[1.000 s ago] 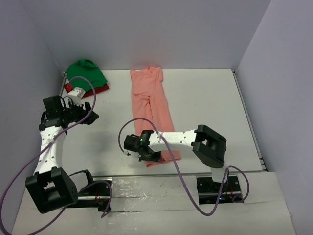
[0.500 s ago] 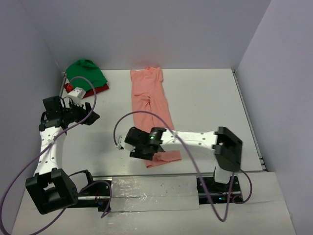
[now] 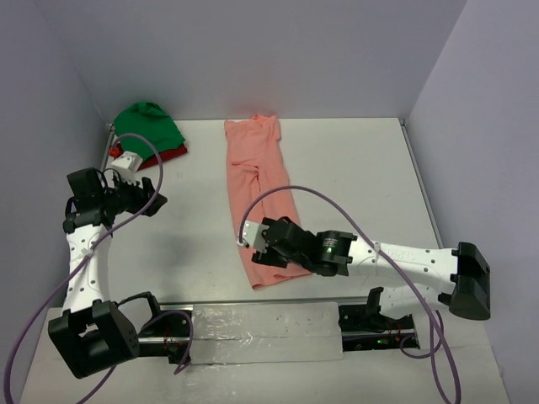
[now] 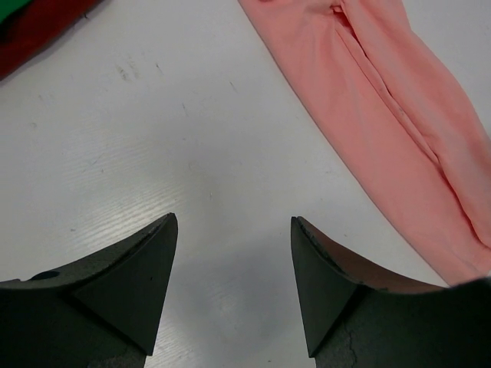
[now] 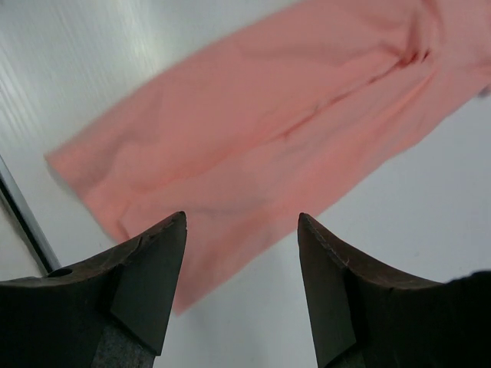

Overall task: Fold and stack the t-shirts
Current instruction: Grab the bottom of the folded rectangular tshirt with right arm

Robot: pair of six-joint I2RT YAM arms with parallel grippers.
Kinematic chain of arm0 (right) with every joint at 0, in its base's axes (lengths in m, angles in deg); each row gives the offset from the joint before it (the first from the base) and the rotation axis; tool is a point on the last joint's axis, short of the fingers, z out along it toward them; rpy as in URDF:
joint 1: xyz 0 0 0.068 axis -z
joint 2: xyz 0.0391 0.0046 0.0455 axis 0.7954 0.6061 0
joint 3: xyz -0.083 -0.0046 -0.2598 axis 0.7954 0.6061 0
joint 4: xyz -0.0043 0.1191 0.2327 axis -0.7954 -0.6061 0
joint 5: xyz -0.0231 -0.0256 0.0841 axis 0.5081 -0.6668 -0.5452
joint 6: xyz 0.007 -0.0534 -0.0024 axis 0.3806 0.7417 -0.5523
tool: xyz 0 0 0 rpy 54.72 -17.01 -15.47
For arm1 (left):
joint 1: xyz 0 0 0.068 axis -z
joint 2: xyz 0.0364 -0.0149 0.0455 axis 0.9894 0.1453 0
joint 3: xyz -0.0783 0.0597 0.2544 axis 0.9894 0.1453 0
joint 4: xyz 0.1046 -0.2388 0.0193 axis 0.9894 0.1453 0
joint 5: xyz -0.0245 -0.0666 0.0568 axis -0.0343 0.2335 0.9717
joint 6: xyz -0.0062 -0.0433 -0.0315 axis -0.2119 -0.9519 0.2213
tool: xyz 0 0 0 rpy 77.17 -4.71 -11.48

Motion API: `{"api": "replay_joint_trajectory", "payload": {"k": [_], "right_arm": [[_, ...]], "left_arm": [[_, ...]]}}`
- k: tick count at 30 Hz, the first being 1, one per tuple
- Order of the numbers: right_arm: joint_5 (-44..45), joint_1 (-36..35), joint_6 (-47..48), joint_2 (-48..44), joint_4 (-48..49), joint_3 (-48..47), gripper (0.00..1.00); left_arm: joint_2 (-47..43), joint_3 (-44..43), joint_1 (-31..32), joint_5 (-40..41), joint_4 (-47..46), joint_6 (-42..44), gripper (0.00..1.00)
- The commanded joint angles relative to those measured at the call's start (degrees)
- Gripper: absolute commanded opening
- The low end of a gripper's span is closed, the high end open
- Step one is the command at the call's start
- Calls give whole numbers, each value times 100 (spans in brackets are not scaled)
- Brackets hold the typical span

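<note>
The salmon-pink t-shirt (image 3: pixel 259 189) lies as a long narrow strip down the middle of the table, its near end by the front edge. My right gripper (image 3: pixel 255 242) hovers open over that near end, with the pink cloth (image 5: pixel 268 130) flat beneath the spread fingers and nothing between them. My left gripper (image 3: pixel 157 202) is open over bare table to the left, the pink strip (image 4: pixel 383 100) off to its right. The bright green t-shirt (image 3: pixel 148 124) sits bunched on the dark red t-shirt (image 3: pixel 171 154) in the far left corner.
Grey walls close in the table on the left, back and right. A metal rail (image 3: pixel 261 318) runs along the front edge between the arm bases. Purple cables (image 3: pixel 286 195) loop over both arms, and one arcs above the pink strip.
My right gripper has opened and let go of the pink shirt's near end. Its arm has swung out to the right and lifted the gripper higher above the table. The left arm has barely moved.
</note>
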Motion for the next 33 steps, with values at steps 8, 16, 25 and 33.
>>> {"api": "replay_joint_trajectory", "payload": {"k": [8, 16, 25, 33], "right_arm": [[861, -237, 594, -687, 442, 1539, 68], [608, -1019, 787, -310, 672, 1927, 70], [-34, -1442, 796, 165, 487, 1909, 71], [-96, -1451, 831, 595, 811, 2015, 71]], "left_arm": [[-121, 6, -153, -72, -120, -28, 70], [-103, -21, -179, -89, -111, -28, 70], [-86, -21, -206, -89, -120, -11, 70], [-86, 15, -214, -81, -138, 7, 70]]}}
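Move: The bottom edge of the folded t-shirt lies about 6 cm back from the right hand, roughly 1 cm to its right and some 17 cm below. From that hand, the shirt's middle is about 19 cm ahead and 4 cm to the left, while the table's front edge runs some 11 cm back, straight behind it, both at about that same depth. From the left hand, the bottom edge lies roughly 18 cm back, 35 cm to the right and 18 cm down. Down and to its right first, some 7 cm down and 6 cm across, the right hand then draws back about 7 cm while sinking further, easing slightly left again and slowing just above the shirt's bottom edge. The wrist tips the fingers more steeply down and turns about 20 degrees counter-clockwise; the fingers stay open, with no touch to be seen. ##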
